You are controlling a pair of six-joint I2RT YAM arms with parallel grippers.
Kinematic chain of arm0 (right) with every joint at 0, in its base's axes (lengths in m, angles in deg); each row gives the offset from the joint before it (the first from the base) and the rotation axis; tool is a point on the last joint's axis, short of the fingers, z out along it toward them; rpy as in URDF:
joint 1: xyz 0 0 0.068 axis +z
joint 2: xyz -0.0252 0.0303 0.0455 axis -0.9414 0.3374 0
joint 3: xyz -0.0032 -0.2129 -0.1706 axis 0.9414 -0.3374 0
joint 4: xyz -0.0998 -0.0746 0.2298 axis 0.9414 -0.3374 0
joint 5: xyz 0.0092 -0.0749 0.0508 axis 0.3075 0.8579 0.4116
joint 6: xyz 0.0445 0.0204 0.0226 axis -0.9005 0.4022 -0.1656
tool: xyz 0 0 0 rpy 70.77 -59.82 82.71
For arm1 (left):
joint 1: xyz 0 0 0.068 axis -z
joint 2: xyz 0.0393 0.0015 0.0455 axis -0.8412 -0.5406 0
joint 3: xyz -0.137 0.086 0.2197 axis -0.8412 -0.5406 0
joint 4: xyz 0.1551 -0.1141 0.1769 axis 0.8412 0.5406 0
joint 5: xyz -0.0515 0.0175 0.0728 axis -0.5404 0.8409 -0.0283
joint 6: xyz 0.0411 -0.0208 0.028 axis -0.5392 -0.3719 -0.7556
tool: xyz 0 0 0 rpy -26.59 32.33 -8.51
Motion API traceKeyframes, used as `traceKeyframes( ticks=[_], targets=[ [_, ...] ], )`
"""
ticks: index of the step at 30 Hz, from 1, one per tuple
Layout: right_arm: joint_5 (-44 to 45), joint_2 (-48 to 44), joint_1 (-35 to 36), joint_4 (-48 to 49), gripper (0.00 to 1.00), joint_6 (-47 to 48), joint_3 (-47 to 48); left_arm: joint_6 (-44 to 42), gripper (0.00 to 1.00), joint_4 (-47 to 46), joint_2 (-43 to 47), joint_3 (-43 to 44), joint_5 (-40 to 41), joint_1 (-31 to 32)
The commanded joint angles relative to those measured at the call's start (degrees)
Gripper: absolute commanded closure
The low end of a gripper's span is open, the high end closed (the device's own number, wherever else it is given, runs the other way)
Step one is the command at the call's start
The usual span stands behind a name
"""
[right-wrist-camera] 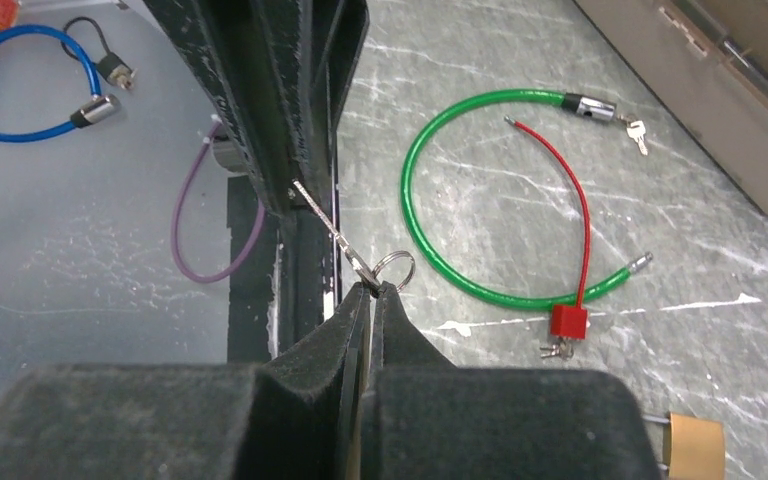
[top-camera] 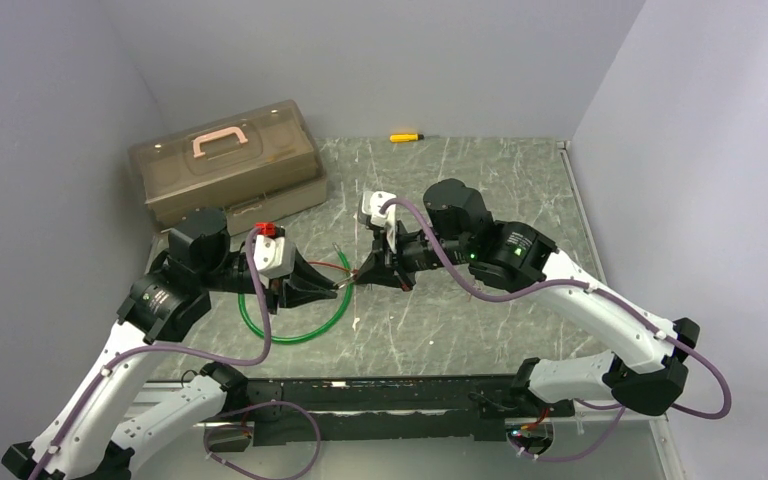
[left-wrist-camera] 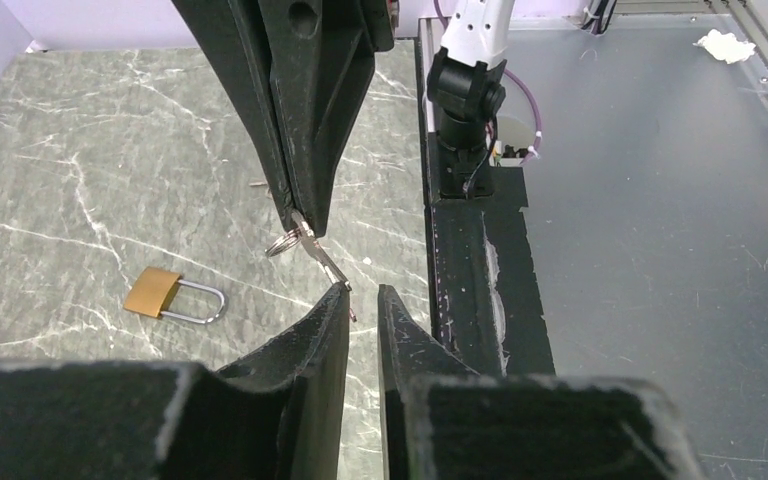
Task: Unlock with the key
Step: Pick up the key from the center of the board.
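My right gripper (right-wrist-camera: 375, 288) is shut on the head of a small silver key (right-wrist-camera: 330, 225), whose ring (right-wrist-camera: 395, 268) hangs beside the fingertips. The key's blade points at my left gripper (left-wrist-camera: 363, 290), whose jaws stand a narrow gap apart with nothing between them. The key (left-wrist-camera: 315, 250) touches the tip of one left finger with its end. Both grippers meet tip to tip above the table's middle, left gripper (top-camera: 333, 288) and right gripper (top-camera: 360, 277). A brass padlock (left-wrist-camera: 165, 295) with a steel shackle lies flat on the table below them, apart from both grippers.
A green cable lock (right-wrist-camera: 430, 250) with keys in it loops on the table. A red padlock (right-wrist-camera: 568, 322) on a red cable lies just outside it, the red cable crossing the green one. A brown toolbox (top-camera: 225, 160) stands at the back left, a yellow screwdriver (top-camera: 405, 136) at the far edge. A blue cable lock (right-wrist-camera: 20, 90) lies off the mat.
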State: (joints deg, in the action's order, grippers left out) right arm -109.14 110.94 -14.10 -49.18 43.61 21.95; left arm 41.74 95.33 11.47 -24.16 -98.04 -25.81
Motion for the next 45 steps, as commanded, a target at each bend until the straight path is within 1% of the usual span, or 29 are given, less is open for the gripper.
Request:
traceKeyframes(
  ticks=[1, 6, 8, 11, 17, 21, 26, 31, 33, 36, 37, 41, 43, 45],
  targets=[
    [3.12, 0.25, -0.27, -0.83, 1.00, 1.74, 2.14, 1.75, 0.81, -2.17, 0.46, 1.39, -3.29, 0.15],
    [2.17, 0.30, -0.29, -0.73, 1.00, 1.46, 2.91, 1.45, 0.82, -2.35, 0.36, 0.61, -1.49, 0.16],
    [1.86, 0.11, -0.31, -0.19, 1.00, 1.08, 3.18, 1.01, 0.81, -2.39, 0.64, -0.41, -0.99, 0.13],
    [0.78, -0.08, -0.31, 0.09, 1.00, 0.58, 3.78, 1.29, 0.76, -2.70, 1.02, -1.56, 0.39, 0.13],
    [-0.44, -0.60, -0.23, 0.38, 1.00, -0.27, 4.29, 1.30, 0.72, -3.26, 1.05, -2.63, 5.83, 0.04],
    [-0.20, -0.43, -0.20, -0.42, 1.00, -0.02, 4.21, 0.50, 0.72, -3.71, 1.16, -2.51, 10.16, -0.02],
    [0.02, -0.02, 0.05, -1.79, 1.00, 0.50, 4.44, 0.91, 0.73, -3.95, 1.18, -1.93, 8.97, -0.30],
    [0.12, 0.36, 0.26, -2.28, 1.00, 0.82, 5.21, 0.48, 0.70, -3.33, 1.16, -1.76, 8.11, -0.50],
    [0.28, 0.56, 0.40, -2.71, 1.00, 0.97, 5.50, -0.07, 0.67, -2.97, 1.25, -1.80, 7.86, -0.56],
    [0.41, 0.67, 0.42, -3.33, 1.00, 1.21, 5.64, -1.59, 0.56, -1.82, 1.33, -1.46, 7.43, -0.61],
    [0.39, 0.75, 0.54, -3.58, 1.00, 1.28, 5.69, -2.20, 0.54, -1.46, 1.41, -1.06, 7.45, -0.62],
    [0.67, 1.34, 0.83, -5.34, 1.00, 2.14, 5.98, -6.02, 0.44, 1.78, 1.14, 3.03, 7.51, -1.08],
    [0.67, 1.99, 1.16, -6.68, 1.00, 2.54, 6.36, -8.02, 0.41, 3.59, 0.59, 5.46, 8.01, -1.31],
    [0.69, 2.44, 1.47, -7.40, 1.00, 2.87, 6.77, -8.67, 0.40, 4.85, 0.18, 6.98, 7.83, -1.40]
  ],
)
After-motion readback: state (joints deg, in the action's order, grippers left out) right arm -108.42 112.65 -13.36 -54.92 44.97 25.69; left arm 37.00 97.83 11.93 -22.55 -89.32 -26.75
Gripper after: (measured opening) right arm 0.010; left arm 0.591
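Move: The key, already pinched in the right hand, has its middle about 2 cm to the right of the left fingertips and 1 cm ahead, level with them; its blade slants back towards them. From the right hand it lies 2 cm left and 1 cm back. On the table, some 33 cm below, the red lock sits about 18 cm ahead of the left hand and 1 cm right, the brass padlock 26 cm ahead and 13 cm right, and the green cable's loop 14 cm ahead and 12 cm left. With its slightly parted tips at the key's blade, the left hand nudges it forward, travelling about 3 cm and dipping about 1 cm while turning some 10 degrees counter-clockwise. It then stays put, opens its fingers from a narrow gap to over half wide, and edges back left and up by about 1 cm. The right hand keeps its pinch on the key and holds nearly still. ##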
